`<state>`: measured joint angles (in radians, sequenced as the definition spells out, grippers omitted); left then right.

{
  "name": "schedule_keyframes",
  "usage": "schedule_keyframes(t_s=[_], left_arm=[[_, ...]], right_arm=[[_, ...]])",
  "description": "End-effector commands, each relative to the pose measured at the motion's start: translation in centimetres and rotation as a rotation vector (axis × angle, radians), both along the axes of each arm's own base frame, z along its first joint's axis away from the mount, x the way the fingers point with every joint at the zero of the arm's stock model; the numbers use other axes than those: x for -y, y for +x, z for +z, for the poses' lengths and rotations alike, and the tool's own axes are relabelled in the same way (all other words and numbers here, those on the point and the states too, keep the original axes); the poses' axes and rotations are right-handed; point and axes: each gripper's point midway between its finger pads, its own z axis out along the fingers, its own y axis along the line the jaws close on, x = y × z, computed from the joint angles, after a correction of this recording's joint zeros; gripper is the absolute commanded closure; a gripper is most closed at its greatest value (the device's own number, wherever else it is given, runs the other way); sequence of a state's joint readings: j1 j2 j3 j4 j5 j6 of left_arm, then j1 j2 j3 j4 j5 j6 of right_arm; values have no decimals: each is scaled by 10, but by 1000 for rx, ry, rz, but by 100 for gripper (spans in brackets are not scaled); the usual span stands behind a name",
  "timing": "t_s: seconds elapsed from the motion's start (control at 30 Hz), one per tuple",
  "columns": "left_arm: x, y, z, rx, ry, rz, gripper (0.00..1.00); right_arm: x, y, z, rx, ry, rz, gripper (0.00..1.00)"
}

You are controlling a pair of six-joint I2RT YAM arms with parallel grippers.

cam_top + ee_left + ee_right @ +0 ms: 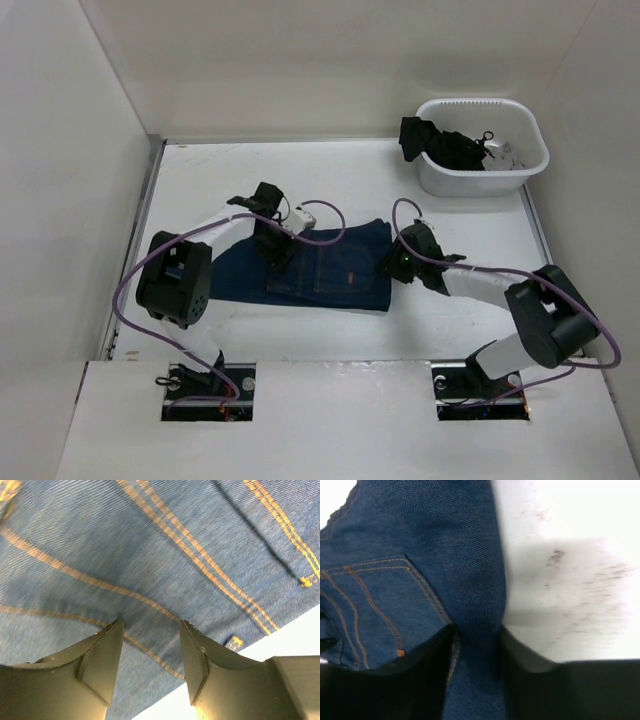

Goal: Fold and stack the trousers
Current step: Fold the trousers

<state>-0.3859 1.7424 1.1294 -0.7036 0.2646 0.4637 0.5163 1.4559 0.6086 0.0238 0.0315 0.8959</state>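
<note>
The trousers (325, 265), dark navy denim with orange stitching, lie folded into a rectangle mid-table. My left gripper (272, 246) hangs over their left part. In the left wrist view its fingers (107, 645) stand apart just above the flat denim (150, 545), with nothing between them, so the left gripper (150, 625) is open. My right gripper (390, 265) is at the trousers' right edge. There its jaws (476, 630) straddle the folded edge of the denim (395, 555), which fills the gap between them beside a back pocket.
A white basket (525, 172) at the back right holds a black garment (440, 145) that hangs over its left rim. White walls close in the table (450, 215) on three sides. Purple cables loop off both arms over the trousers.
</note>
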Motion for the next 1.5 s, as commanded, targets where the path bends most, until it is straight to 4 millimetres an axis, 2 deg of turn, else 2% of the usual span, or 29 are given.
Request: schedule_keyframes(t_s=[0.0, 0.07, 0.13, 0.17, 0.23, 0.33, 0.4, 0.47, 0.53, 0.57, 0.67, 0.73, 0.8, 0.87, 0.93, 1.07, 1.23, 1.33, 1.47], left_arm=[[2, 16, 50, 56, -111, 58, 52], [-1, 22, 66, 64, -155, 82, 52], [-11, 27, 78, 74, -171, 115, 51], [-23, 31, 80, 81, -166, 141, 51], [-56, 39, 80, 94, -143, 221, 51], [-106, 47, 71, 94, -93, 345, 52], [-128, 47, 63, 83, -55, 397, 53], [-135, 45, 58, 66, -50, 427, 53], [-135, 44, 54, 59, -54, 432, 53], [-131, 43, 53, 55, -54, 423, 53], [-112, 44, 51, 46, -58, 382, 53], [-97, 46, 52, 46, -65, 359, 53], [-80, 48, 51, 46, -74, 327, 52], [-64, 49, 44, 35, -74, 287, 52], [-53, 53, 35, 24, -72, 266, 52], [-38, 63, 15, -4, -81, 278, 53], [-37, 71, -4, -25, -77, 304, 53], [-42, 74, -6, -26, -83, 327, 53], [-48, 79, -6, -16, -87, 343, 53]], right_arm=[[-27, -5, -1, -16, 114, 77, 64], [-35, -1, 9, 8, 191, 103, 81], [-28, 6, 19, 31, 229, 77, 96], [-17, 10, 25, 46, 237, 46, 100], [15, 15, 44, 96, 239, -32, 100], [76, 13, 80, 173, 181, -128, 100], [113, 6, 104, 207, 96, -143, 100], [147, -6, 130, 207, -7, -130, 100], [169, -17, 151, 186, -109, -97, 100], [175, -21, 161, 174, -154, -87, 100], [168, -20, 198, 197, -273, -20, 100], [150, -17, 228, 234, -296, 26, 100], [123, -8, 262, 287, -283, 73, 100], [87, -1, 279, 309, -250, 146, 100], [51, 10, 283, 316, -229, 212, 100], [-20, 38, 274, 332, -182, 322, 100], [-111, 81, 260, 338, -145, 452, 100], [-150, 99, 249, 320, -139, 499, 100], [-181, 109, 231, 302, -126, 524, 93]])
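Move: The folded trousers' right edge runs between the right gripper's open fingers, right at the hand and about 1 cm below it. From that hand the white basket stands some 26 cm ahead and 20 cm to the right. The left gripper is low over the trousers, half open, with that same right edge roughly 24 cm to its right, level fore and aft and 2 cm below it. Close the right gripper on the trousers' edge, lift it nearly 28 cm while swinging first right about 17 cm, then sweep back left over the trousers, finishing forward and lowering, hand turned counter-clockwise and grip kept. Meanwhile raise the half-open left gripper off the trousers, forward and left about 14 cm, then return rightward and sink over bare table. ##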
